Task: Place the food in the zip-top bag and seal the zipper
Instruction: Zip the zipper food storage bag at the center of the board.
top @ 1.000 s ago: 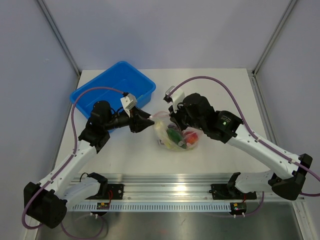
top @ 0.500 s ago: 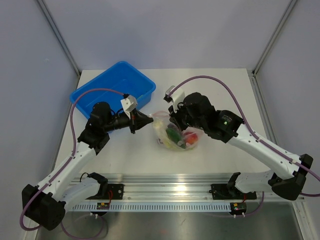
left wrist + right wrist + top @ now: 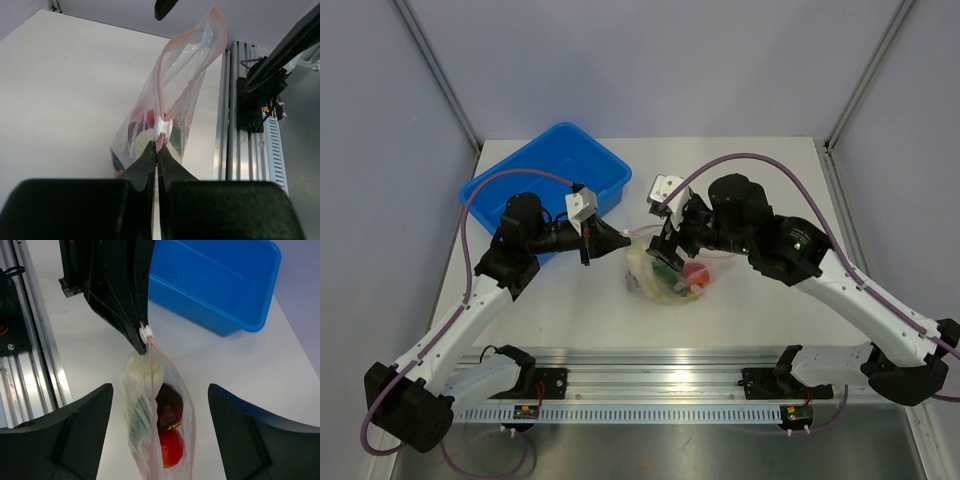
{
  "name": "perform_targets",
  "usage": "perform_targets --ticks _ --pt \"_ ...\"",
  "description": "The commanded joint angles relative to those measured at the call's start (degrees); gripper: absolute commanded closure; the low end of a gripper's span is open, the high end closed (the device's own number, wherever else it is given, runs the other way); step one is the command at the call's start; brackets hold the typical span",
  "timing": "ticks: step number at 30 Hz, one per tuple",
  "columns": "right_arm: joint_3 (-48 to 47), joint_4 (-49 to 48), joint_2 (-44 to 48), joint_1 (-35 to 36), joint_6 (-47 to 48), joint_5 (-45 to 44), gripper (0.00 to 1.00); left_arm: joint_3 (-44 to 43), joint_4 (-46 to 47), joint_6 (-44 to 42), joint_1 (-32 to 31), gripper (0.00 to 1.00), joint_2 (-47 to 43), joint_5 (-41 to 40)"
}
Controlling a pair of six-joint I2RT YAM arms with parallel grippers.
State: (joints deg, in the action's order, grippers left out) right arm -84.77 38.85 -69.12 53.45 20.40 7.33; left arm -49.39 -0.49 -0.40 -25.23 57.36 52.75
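The zip-top bag [image 3: 665, 272] lies at the table's middle, its mouth raised and gaping. Inside it is the food: a red fruit [image 3: 171, 447], a maroon one [image 3: 169, 405], a green piece [image 3: 136, 416] and a pale stalk [image 3: 142, 367]. My left gripper [image 3: 157, 150] is shut on the bag's corner, pinching the pink zipper [image 3: 161, 85] just behind its white slider [image 3: 163, 129]. From above, the left gripper [image 3: 618, 241] sits at the bag's left end. My right gripper [image 3: 160, 440] hangs open above the bag with its fingers [image 3: 75, 430] wide on either side, touching nothing.
A blue bin [image 3: 545, 175] stands at the back left, close behind my left arm. The aluminium rail [image 3: 640, 380] runs along the near edge. The right arm's purple cable [image 3: 750, 160] loops over the back right of the table.
My right gripper has opened, let go of the bag and pulled up and back. My left gripper has shut on the bag's corner by the slider and holds it there.
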Motion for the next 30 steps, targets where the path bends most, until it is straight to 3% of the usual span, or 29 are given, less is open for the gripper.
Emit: perform_targets --ticks 1,6,14,22,30 --pt "-6.45 -1.41 -5.3 -0.28 6.04 5.23 0.18 -2.56 1.63 -2.23 -0.08 1.0 -0.59 2.01" --pt "-10.76 -1.32 -9.89 -0.37 7.46 6.81 0.29 -3.17 0.84 -2.85 0.01 1.0 -0.5 1.74" --pt "-10.86 -1.41 -12.88 -0.71 7.46 8.66 0.34 -2.73 0.67 -3.02 0.01 1.0 -0.32 1.92" --pt "-11.99 -1.15 -14.11 -3.35 5.08 14.28 0.55 -2.65 0.67 -3.29 -0.08 1.0 -0.23 1.65" --pt "-12.52 -0.44 -15.08 -3.53 4.82 16.22 0.52 -2.73 -0.74 -3.73 0.01 1.0 -0.5 1.56"
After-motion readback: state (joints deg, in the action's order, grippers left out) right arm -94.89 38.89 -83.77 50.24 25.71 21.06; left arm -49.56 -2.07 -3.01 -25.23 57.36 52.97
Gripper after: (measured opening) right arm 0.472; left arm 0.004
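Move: The white zipper slider lies about 8 cm to the right hand's left, 2 cm ahead and some 2 cm lower. The red food in the bag is about 7 cm right of this hand, 6 cm back and 15 cm below; the blue bin's middle is roughly 28 cm left, 13 cm ahead and 15 cm below. From the left hand, still pinching the bag's end, the slider is 2 cm right, level in height and straight across. The right hand reaches about 6 cm left and slightly forward to the slider, its open fingers narrowing around it. ##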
